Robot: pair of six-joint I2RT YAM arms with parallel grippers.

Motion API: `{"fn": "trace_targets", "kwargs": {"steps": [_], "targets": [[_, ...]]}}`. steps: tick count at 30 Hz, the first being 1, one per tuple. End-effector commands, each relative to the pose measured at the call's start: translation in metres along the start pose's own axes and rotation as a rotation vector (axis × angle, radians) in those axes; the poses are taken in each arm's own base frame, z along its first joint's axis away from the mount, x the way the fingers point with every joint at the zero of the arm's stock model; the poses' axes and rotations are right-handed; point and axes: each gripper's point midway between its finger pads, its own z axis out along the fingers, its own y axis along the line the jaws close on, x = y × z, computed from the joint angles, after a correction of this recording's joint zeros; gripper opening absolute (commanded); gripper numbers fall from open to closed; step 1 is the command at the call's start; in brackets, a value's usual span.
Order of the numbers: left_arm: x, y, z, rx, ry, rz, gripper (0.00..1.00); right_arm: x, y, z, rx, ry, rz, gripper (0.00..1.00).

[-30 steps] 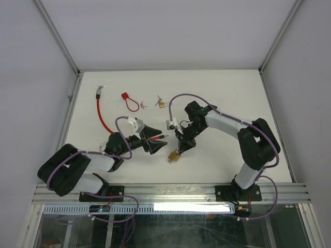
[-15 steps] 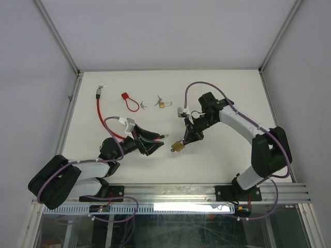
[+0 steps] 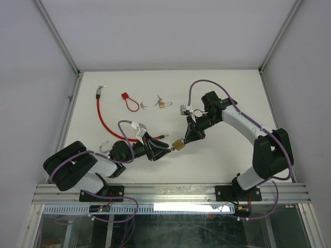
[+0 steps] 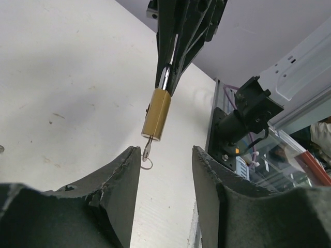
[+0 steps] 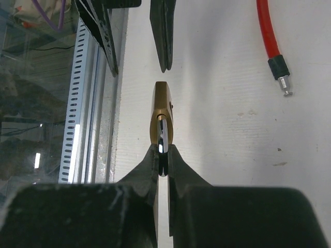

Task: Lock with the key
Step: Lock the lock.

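Observation:
A brass padlock (image 3: 178, 144) hangs above the table with my right gripper (image 3: 187, 138) shut on its silver shackle (image 5: 162, 137). In the right wrist view the padlock body (image 5: 161, 111) points away from my right gripper (image 5: 163, 155). A small key (image 4: 147, 150) with a wire ring sticks out of the padlock's (image 4: 156, 113) lower end. My left gripper (image 4: 165, 150) faces that end with its jaws apart. The key lies just beyond the left fingertip (image 4: 132, 155) and nothing is between the pads. From above, my left gripper (image 3: 166, 150) sits right beside the padlock.
A red cable lock (image 3: 101, 116) curves along the left of the table, its metal end (image 5: 282, 85) near the grippers. Further back lie a red-tagged loop (image 3: 129, 101) and a small brass padlock with keys (image 3: 162, 103). A metal rail (image 3: 170, 192) runs along the near edge.
My right gripper lifted the padlock and carried it further back. My left gripper swung right until its tips reached the key end, and its jaws narrowed.

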Motion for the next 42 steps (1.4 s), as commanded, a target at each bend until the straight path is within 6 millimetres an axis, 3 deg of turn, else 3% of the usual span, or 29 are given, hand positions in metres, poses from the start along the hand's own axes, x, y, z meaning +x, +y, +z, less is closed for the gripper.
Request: {"fn": "trace_targets", "kwargs": {"steps": [1,9,31,36,42], "targets": [[-0.014,0.001,0.013,0.005,-0.067,0.065,0.43,-0.032,0.012,-0.01,-0.02,-0.096,-0.067,0.0],[-0.002,0.012,0.019,-0.009,-0.03,0.058,0.37,-0.032,0.013,-0.01,-0.029,-0.105,-0.058,0.0],[0.0,-0.006,0.03,0.103,-0.023,0.05,0.21,-0.029,0.014,-0.007,-0.045,-0.11,-0.046,0.0],[0.002,-0.008,0.03,0.121,-0.015,0.063,0.0,-0.029,0.014,-0.007,-0.048,-0.111,-0.044,0.0],[0.009,-0.005,0.02,0.122,0.004,0.152,0.0,-0.033,0.015,-0.01,-0.047,-0.115,-0.046,0.0]]}}
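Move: The key standing out of the padlock's bottom is just off my left fingertips: level ahead, about 3 cm to the right and 3 cm lower. The padlock body is beyond it, roughly 6 cm right, 2 cm ahead and 3 cm below; the red cable's metal tip lies about 8 cm ahead, 1 cm left, 12 cm down. From my right hand the key is some 6 cm left, 3 cm back and 3 cm lower. I bring my half-open left hand down about 3.5 cm and slightly forward to the key's height, then ease it some 2 cm to the right, drifting back a little, towards the padlock. Its fingers narrow all the way and shut on the key's head at the end, while my right hand stays put and keeps its grip on the shackle. ##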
